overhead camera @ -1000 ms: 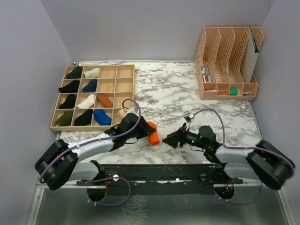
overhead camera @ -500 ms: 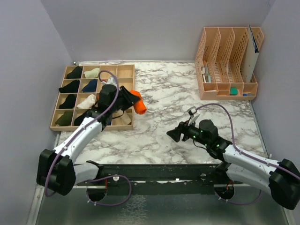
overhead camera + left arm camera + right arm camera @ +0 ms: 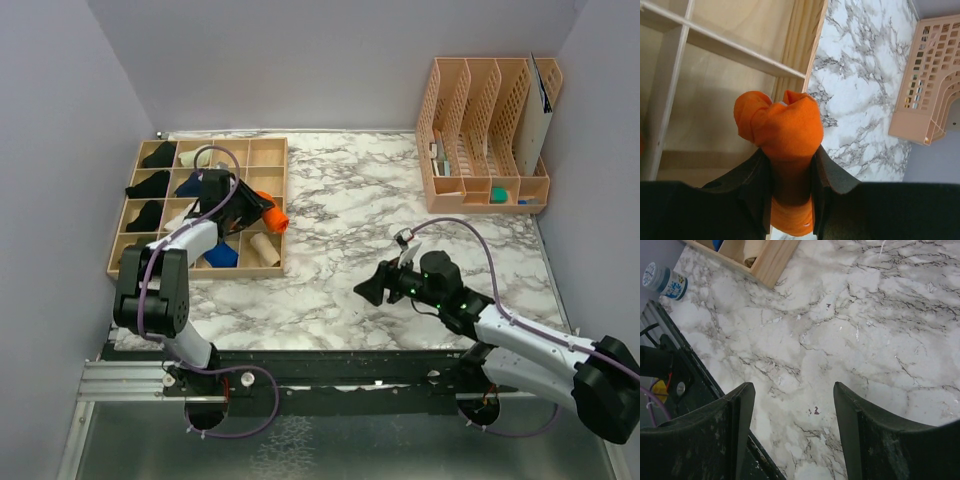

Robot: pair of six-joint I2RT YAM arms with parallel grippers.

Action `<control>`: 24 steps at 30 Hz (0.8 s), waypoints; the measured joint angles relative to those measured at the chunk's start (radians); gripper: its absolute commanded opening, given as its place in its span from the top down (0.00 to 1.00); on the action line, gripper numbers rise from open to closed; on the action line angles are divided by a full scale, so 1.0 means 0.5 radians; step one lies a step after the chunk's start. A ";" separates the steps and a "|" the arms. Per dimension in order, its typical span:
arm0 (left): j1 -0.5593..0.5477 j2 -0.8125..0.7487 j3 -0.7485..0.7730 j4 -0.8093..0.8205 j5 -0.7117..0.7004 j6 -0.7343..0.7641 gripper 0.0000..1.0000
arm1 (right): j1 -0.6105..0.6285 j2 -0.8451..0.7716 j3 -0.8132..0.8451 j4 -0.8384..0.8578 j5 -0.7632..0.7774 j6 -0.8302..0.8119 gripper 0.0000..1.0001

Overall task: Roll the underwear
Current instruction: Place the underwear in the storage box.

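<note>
The bright orange underwear (image 3: 273, 214) is rolled into a tight bundle, and my left gripper (image 3: 258, 209) is shut on it. The bundle hangs over the right-hand column of the wooden divided tray (image 3: 266, 149). In the left wrist view the orange roll (image 3: 785, 127) bulges out past the black fingers (image 3: 832, 172) of the left gripper (image 3: 790, 151), above an empty tray cell (image 3: 725, 125) by the tray's edge. My right gripper (image 3: 368, 290) hovers low over the marble at centre right. Its jaws stand wide apart, and only bare tabletop shows between them at the right gripper (image 3: 792, 387).
Several tray cells hold small fabric bundles: black (image 3: 157, 155), cream (image 3: 196, 155), blue (image 3: 217, 253). A peach file rack (image 3: 485, 130) stands at the back right. A small jar (image 3: 665, 281) sits near the table's front edge, beside the tray corner (image 3: 771, 265).
My left arm carried the orange roll from the front of the table up and left, to over the tray. My right gripper drew back slightly and opened a little wider.
</note>
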 measured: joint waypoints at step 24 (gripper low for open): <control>0.092 0.436 0.113 0.378 0.043 -0.015 1.00 | 0.000 -0.053 -0.153 -0.049 -0.073 0.050 0.32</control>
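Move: The left hand still grips the rolled orange underwear above the storage box. The empty compartment it is bound for lies about 4 cm ahead, 1 cm left and some 6 cm below. The brown roll sits one compartment farther left, about 10 cm left and 4 cm ahead of the hand. The beige roll lies 5 cm back and 1 cm left. From the idle right hand that empty compartment is roughly 25 cm ahead and 25 cm left. Still pinching the orange underwear roll around its middle, the left hand carries it about 5 cm forward over the empty right-hand compartment, drifting slightly left, then sinks some 3 cm almost straight down into it, slowing at the end. The fingers keep their grip. The empty right hand, open, eases down about 3 cm and back 2. ##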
